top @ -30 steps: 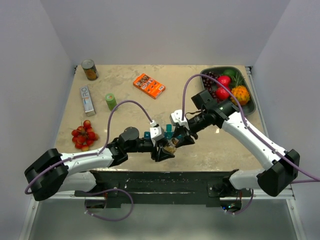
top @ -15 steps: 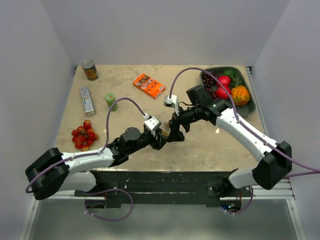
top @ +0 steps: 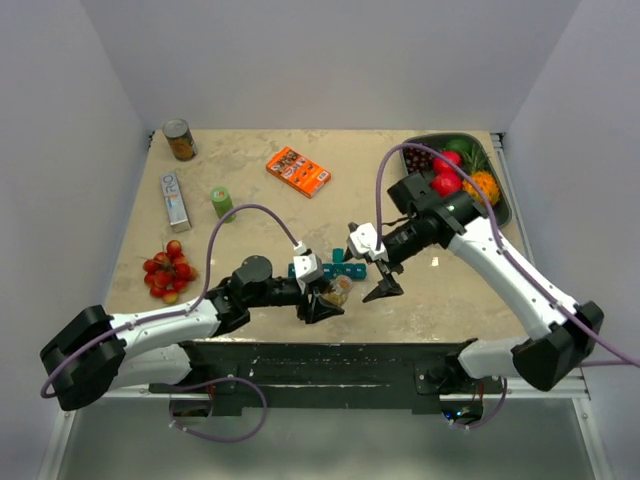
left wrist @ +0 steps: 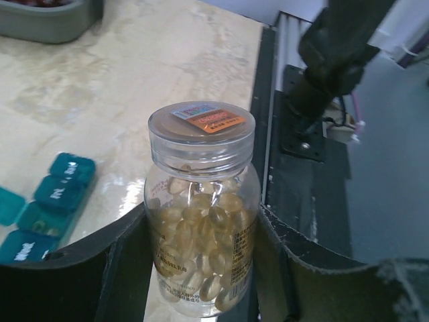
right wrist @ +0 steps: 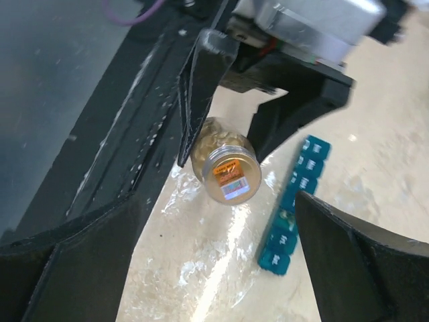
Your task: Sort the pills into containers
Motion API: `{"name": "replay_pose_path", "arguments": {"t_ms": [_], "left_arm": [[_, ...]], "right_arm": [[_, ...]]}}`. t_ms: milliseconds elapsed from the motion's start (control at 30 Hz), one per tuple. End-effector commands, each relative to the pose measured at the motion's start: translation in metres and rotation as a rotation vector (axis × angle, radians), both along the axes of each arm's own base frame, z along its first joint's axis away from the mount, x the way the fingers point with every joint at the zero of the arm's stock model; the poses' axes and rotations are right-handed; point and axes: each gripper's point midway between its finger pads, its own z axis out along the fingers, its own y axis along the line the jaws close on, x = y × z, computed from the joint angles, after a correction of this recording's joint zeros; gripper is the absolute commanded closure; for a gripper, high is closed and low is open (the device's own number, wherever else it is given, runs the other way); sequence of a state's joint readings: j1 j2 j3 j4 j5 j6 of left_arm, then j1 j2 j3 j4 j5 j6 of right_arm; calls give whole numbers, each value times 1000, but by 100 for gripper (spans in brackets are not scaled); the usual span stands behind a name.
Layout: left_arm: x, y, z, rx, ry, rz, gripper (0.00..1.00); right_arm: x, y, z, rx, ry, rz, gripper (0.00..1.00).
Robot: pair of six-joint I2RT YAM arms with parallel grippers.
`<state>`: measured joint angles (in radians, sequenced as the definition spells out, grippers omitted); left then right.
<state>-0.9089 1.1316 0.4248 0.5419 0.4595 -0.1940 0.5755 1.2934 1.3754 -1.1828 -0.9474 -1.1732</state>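
A clear bottle [left wrist: 201, 215] full of golden pills [left wrist: 204, 235] stays capped with a clear lid bearing an orange sticker. My left gripper [left wrist: 201, 225] is shut on its body, a finger on either side. In the top view the bottle [top: 337, 291] hangs near the table's front edge in the left gripper [top: 328, 298]. My right gripper [top: 386, 285] stands wide open just right of it, holding nothing. The right wrist view faces the bottle's lid [right wrist: 231, 178], with the right gripper [right wrist: 218, 215] apart from it. The teal containers [top: 347, 268] [right wrist: 295, 201] [left wrist: 47, 208] lie on the table beside the bottle.
A grey tray [top: 500, 212] of fruit sits at the back right. An orange box [top: 298, 171], a green cylinder [top: 221, 203], a silver tube box [top: 175, 198], a can [top: 179, 139] and a tomato cluster [top: 167, 272] lie at the back and left. The table's front edge [left wrist: 265, 134] runs right beside the bottle.
My right gripper has opened wide. The left gripper, still holding the bottle, rose briefly and has come back down near the front edge.
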Motion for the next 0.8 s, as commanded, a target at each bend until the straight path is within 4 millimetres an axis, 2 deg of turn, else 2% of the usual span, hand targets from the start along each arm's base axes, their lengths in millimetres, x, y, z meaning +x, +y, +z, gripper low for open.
{"name": "replay_pose_path", "arguments": {"t_ms": [0, 67, 300, 333, 400, 533, 600, 633, 700, 733, 767], "left_arm": [[-22, -15, 37, -97, -53, -193, 100], [-21, -17, 38, -97, -51, -191, 100], [-17, -21, 40, -110, -49, -182, 100], [-14, -21, 40, -107, -47, -168, 100], [-11, -22, 40, -105, -44, -153, 100], [2, -20, 41, -101, -45, -78, 100], [8, -19, 44, -110, -44, -45, 100], [13, -17, 47, -121, -51, -14, 100], [21, -13, 53, -150, -61, 46, 100], [24, -10, 60, -169, -75, 72, 100], [28, -7, 59, -170, -81, 101, 100]], "right_arm": [[-28, 0, -23, 16, 32, 237, 5], [-27, 4, -20, 33, 25, 227, 7], [-30, 12, -24, 27, 51, 165, 28], [-28, 14, -23, 34, 43, 155, 34], [-30, 13, -25, 27, 61, 142, 38], [-28, 19, -29, 30, 93, 104, 54], [-28, 20, -36, 4, 147, 56, 66], [-19, 24, -38, 0, 122, 23, 70], [-15, 25, -44, -36, 184, -57, 79], [1, 30, -47, -40, 160, -118, 83], [5, 32, -51, -71, 249, -221, 93]]}}
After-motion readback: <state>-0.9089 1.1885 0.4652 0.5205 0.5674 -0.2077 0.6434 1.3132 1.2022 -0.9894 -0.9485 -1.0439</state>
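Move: The left hand already holds the pill bottle, tilted so that its cap points up and to the right; the cap lies about 3 cm right of the left hand, 4 cm above and 1 cm ahead of it. From the open right hand the cap is roughly 3 cm left, 4 cm below and 1 cm ahead, with the bottle's middle some 6 cm left, 8 cm below and level in reach. The blue pill organizer lies on the table about 10 cm ahead of the left hand, 1 cm left and 14 cm below it. The right hand, wide open, drops about 4 cm onto the bottle cap, drifting back a couple of centimetres and then forward again while easing some 2 cm left, and its fingers close to about half open until they pinch the cap from both sides; it first turns some 10 degrees counter-clockwise, then turns back as the grip comes on. The left hand keeps its hold on the bottle body, drawing it about 2 cm back and 1 cm right with a turn of some 10 degrees clockwise, then beginning to turn back. ##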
